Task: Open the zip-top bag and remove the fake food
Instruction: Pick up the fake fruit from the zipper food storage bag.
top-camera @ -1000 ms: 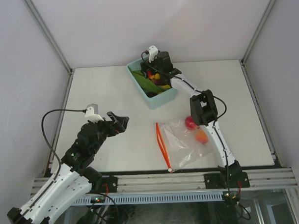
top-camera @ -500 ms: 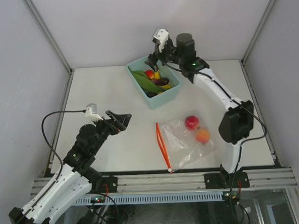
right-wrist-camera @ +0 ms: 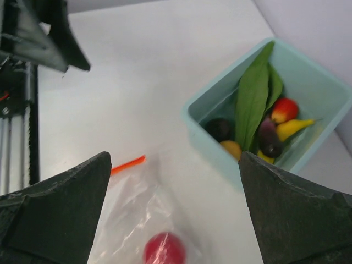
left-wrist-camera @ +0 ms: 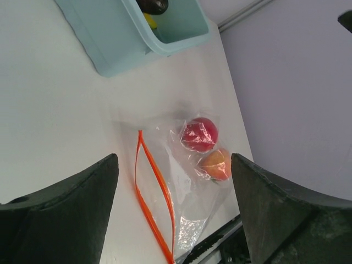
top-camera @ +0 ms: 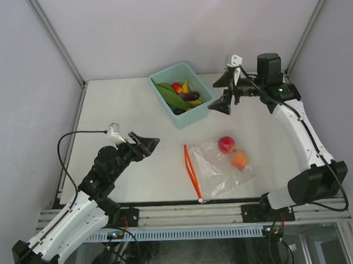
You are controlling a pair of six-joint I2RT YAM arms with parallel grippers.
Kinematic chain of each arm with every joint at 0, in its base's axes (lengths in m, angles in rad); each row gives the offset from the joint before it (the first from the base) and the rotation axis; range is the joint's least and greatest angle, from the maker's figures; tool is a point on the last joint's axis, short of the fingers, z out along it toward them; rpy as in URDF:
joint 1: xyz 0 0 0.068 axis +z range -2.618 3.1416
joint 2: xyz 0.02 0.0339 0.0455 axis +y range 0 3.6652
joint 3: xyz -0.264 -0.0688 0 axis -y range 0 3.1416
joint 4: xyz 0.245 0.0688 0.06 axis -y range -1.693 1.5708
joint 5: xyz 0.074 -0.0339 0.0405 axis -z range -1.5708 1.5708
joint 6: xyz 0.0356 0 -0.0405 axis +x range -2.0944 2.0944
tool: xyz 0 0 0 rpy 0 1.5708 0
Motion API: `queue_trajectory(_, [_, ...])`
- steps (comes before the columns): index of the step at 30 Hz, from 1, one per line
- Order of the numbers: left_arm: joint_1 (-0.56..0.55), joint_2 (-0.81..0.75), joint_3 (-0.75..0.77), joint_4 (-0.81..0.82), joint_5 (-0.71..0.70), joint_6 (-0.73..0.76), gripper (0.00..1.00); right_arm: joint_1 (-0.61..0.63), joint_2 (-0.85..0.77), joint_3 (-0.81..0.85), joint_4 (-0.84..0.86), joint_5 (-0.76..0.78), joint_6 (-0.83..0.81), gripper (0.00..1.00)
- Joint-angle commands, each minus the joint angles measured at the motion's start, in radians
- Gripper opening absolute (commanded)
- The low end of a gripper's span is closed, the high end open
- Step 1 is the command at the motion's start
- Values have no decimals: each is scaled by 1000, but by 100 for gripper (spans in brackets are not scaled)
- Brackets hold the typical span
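The clear zip-top bag lies flat on the table near the front edge. Its red-orange zipper strips stand parted on its left side. A red apple and an orange-red peach sit inside the bag at its far right end. More fake food fills the teal bin: a long green piece, a dark eggplant, yellow and red pieces. My left gripper hovers open, left of the bag. My right gripper hangs open, right of the bin and above the table.
The left wrist view looks down on the bag, the apple, the peach and the bin wall. The right wrist view takes in the bin, the green piece and the apple. Walls enclose the table on three sides.
My right gripper has lifted out of the bin and swung to the right of it. The left gripper has crept slightly right toward the bag.
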Motion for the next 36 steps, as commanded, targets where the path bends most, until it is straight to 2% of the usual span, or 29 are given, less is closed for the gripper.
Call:
queue_trajectory(1, [6,30,-23,79,75,-19,84,-89,-124,-47,-321,-119,-221,97])
queue_trajectory(9, [4,79,-53,107,215,11,67,-265,-284,-242,-529,-124,-471,97])
queue_trajectory(14, [-6,86,-83,108,253,46,63,-324,-315,-303,-644,-126,-612,96])
queue_trajectory(22, [-35,76,-123,127,242,87,63,-331,-347,-377,-670,-149,-692,94])
queue_trajectory(27, [-63,82,-198,289,209,118,59,-331,-329,-392,-803,-98,-963,94])
queue_trajectory(31, [-121,114,-195,342,159,163,58,-331,-289,-393,-960,-63,-1227,94])
queue_trajectory(36, [-181,153,-180,370,121,216,58,-331,-223,-395,-1032,-41,-1370,92])
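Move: The peach in the bag lies about 11 cm back, 10 cm to the right and 30 cm below the right hand. At the same level, the red apple is some 4 cm back and 6 cm right, and the teal bin is about 20 cm forward and 12 cm left. For the left hand, the bag's orange zip is about 16 cm right, 2 cm back and 21 cm below, with the peach straight ahead of level, some 34 cm right and 18 cm below. Heading back from the bin side towards the bagged peach, the open right hand travels some 14 cm back, about 12 cm down and 10 cm to the right, quickly at first, then slower, tipping its fingers down about 15 degrees. The left hand sinks roughly 7 cm while shifting right and back towards the orange zip, turning clockwise some 20 degrees and partly closing its fingers on nothing. ##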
